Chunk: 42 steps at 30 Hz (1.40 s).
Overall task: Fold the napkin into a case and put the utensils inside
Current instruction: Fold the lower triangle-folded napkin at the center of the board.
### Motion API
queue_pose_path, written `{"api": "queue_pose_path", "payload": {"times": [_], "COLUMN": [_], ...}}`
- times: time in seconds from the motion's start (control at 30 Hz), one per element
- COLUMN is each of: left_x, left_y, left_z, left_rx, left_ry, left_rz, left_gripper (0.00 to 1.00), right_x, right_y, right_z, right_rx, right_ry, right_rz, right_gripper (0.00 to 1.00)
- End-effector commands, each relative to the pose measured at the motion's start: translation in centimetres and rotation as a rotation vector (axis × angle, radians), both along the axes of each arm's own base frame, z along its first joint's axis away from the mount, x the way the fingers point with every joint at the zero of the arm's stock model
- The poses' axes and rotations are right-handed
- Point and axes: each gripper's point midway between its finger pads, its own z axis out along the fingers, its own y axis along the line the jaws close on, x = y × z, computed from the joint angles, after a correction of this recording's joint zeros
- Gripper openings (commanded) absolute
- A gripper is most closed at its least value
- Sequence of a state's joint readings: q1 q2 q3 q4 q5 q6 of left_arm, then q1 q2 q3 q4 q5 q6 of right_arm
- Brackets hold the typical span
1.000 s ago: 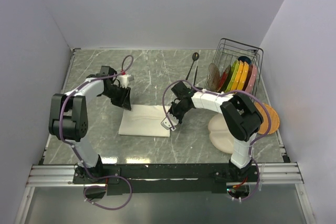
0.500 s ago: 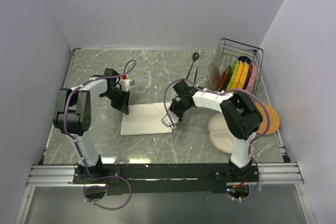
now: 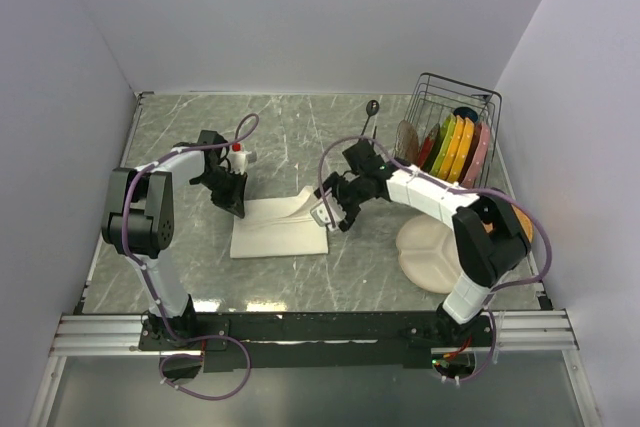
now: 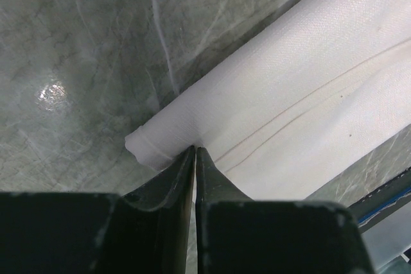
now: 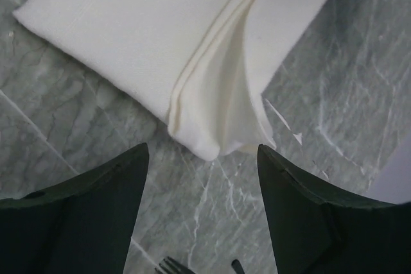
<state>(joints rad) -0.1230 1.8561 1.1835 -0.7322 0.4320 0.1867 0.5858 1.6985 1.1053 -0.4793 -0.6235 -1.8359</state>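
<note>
The cream napkin [image 3: 278, 228] lies folded into a layered rectangle mid-table, its far right corner puffed up. My left gripper [image 3: 237, 206] is at the napkin's far left corner; in the left wrist view the gripper [image 4: 194, 150] is shut, its tips pinching the rolled edge of the napkin [image 4: 308, 88]. The right gripper [image 3: 334, 217] hovers open just off the napkin's right end. In its wrist view, the gripper [image 5: 202, 147] has nothing in it, and the loose folded end of the napkin [image 5: 215, 120] lies just ahead of it. The dark spoon [image 3: 371, 107] and fork [image 3: 365, 135] lie behind, near the rack.
A wire dish rack [image 3: 482, 99] with several colourful upright plates stands at the back right. A beige divided plate [image 3: 428, 249] and an orange plate [image 3: 517, 225] lie at the right, under the right arm. Walls close in on three sides.
The right gripper opened, let go of the napkin's right end and rose. The left jaws closed at the far left corner. The napkin's far right corner now stands up.
</note>
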Motion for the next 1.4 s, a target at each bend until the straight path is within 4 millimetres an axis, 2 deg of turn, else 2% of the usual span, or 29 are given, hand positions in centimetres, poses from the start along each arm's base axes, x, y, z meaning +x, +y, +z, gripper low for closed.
{"api": "queue_pose_path", "payload": {"times": [0.0, 0.07, 0.1, 0.17, 0.2, 0.23, 0.27, 0.3, 0.33, 0.4, 0.43, 0.5, 0.53, 0.67, 0.8, 0.93, 1.13, 1.37], "left_x": [-1.2, -1.3, -1.3, -1.3, -1.3, -1.4, -1.4, -1.3, -1.3, -1.3, -1.4, -1.4, -1.4, -1.5, -1.5, -1.6, -1.7, -1.8], "left_y": [0.6, 0.5, 0.6, 0.6, 0.5, 0.4, 0.4, 0.4, 0.3, 0.3, 0.2, 0.2, 0.2, 0.0, -0.2, -0.3, -0.3, -0.3], "left_z": [-1.3, -1.4, -1.4, -1.5, -1.5, -1.5, -1.5, -1.5, -1.5, -1.4, -1.5, -1.4, -1.4, -1.3, -1.4, -1.5, -1.4, -1.4], "left_rx": [0.048, 0.049, 0.051, 0.051, 0.049, 0.047, 0.047, 0.046, 0.046, 0.047, 0.049, 0.048, 0.049, 0.045, 0.04, 0.041, 0.041, 0.042], "left_ry": [0.049, 0.049, 0.049, 0.05, 0.049, 0.051, 0.054, 0.051, 0.05, 0.048, 0.05, 0.046, 0.049, 0.05, 0.054, 0.058, 0.058, 0.061], "left_rz": [0.002, 0.002, 0.001, 0.001, 0.002, 0.0, 0.003, 0.002, -0.001, -0.001, -0.003, -0.003, -0.003, 0.002, 0.002, -0.004, -0.001, 0.001], "left_gripper": [0.12, 0.13, 0.12, 0.12, 0.12, 0.12, 0.12, 0.12, 0.12, 0.12, 0.12, 0.12, 0.12, 0.12, 0.12, 0.11, 0.12, 0.12], "right_x": [0.5, 1.0, 2.0, 2.8, 4.2, 4.7, 5.7, 7.4, 8.1, 9.5, 10.1, 10.3, 10.6, 10.2, 8.8, 8.0, 6.9, 4.5], "right_y": [1.3, 1.4, 1.9, 2.0, 2.6, 3.1, 3.3, 3.8, 4.2, 4.9, 5.0, 5.2, 5.0, 4.2, 3.7, 3.4, 3.5, 3.1], "right_z": [7.2, 8.4, 10.1, 10.3, 12.1, 11.0, 11.1, 12.9, 11.4, 12.4, 11.0, 10.1, 8.8, 6.1, 3.5, 1.9, 1.2, 0.3], "right_rx": [0.153, 0.182, 0.221, 0.238, 0.278, 0.27, 0.277, 0.316, 0.299, 0.327, 0.312, 0.296, 0.279, 0.218, 0.146, 0.1, 0.059, -0.03], "right_ry": [0.134, 0.247, 0.266, 0.431, 0.451, 0.596, 0.644, 0.659, 0.776, 0.841, 0.896, 0.928, 0.931, 0.926, 0.925, 0.93, 0.945, 0.938], "right_rz": [-0.157, -0.28, -0.33, -0.491, -0.553, -0.688, -0.762, -0.833, -0.95, -1.041, -1.127, -1.174, -1.218, -1.276, -1.297, -1.304, -1.272, -1.219], "right_gripper": [0.74, 0.73, 0.72, 0.71, 0.68, 0.66, 0.63, 0.59, 0.59, 0.52, 0.5, 0.48, 0.48, 0.46, 0.46, 0.45, 0.42, 0.41]}}
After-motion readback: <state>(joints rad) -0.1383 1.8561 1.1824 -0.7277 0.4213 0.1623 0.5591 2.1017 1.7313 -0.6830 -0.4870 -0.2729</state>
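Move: The napkin's loose corner flap lies about 3 cm ahead of the right hand, 4 cm to its left and 6 cm below. The folded napkin's middle is some 4 cm back and 12 cm left of that hand, and the fork about 13 cm ahead and 10 cm right. From the left hand, resting on the napkin's left end, the flap lies about 18 cm right and 3 cm ahead, nearly level. The napkin's left end stays held down under the left hand's nearly shut fingertips, while the right hand, empty, makes a high arc over by the loose flap: up some 13 cm, forward about 11 and left 5, then down again and about 4 cm back. On the way its wrist rolls some 90 degrees clockwise about the still left-and-down-pointing fingers, which narrow from wide to about half open, ending above and just beyond the flap. ##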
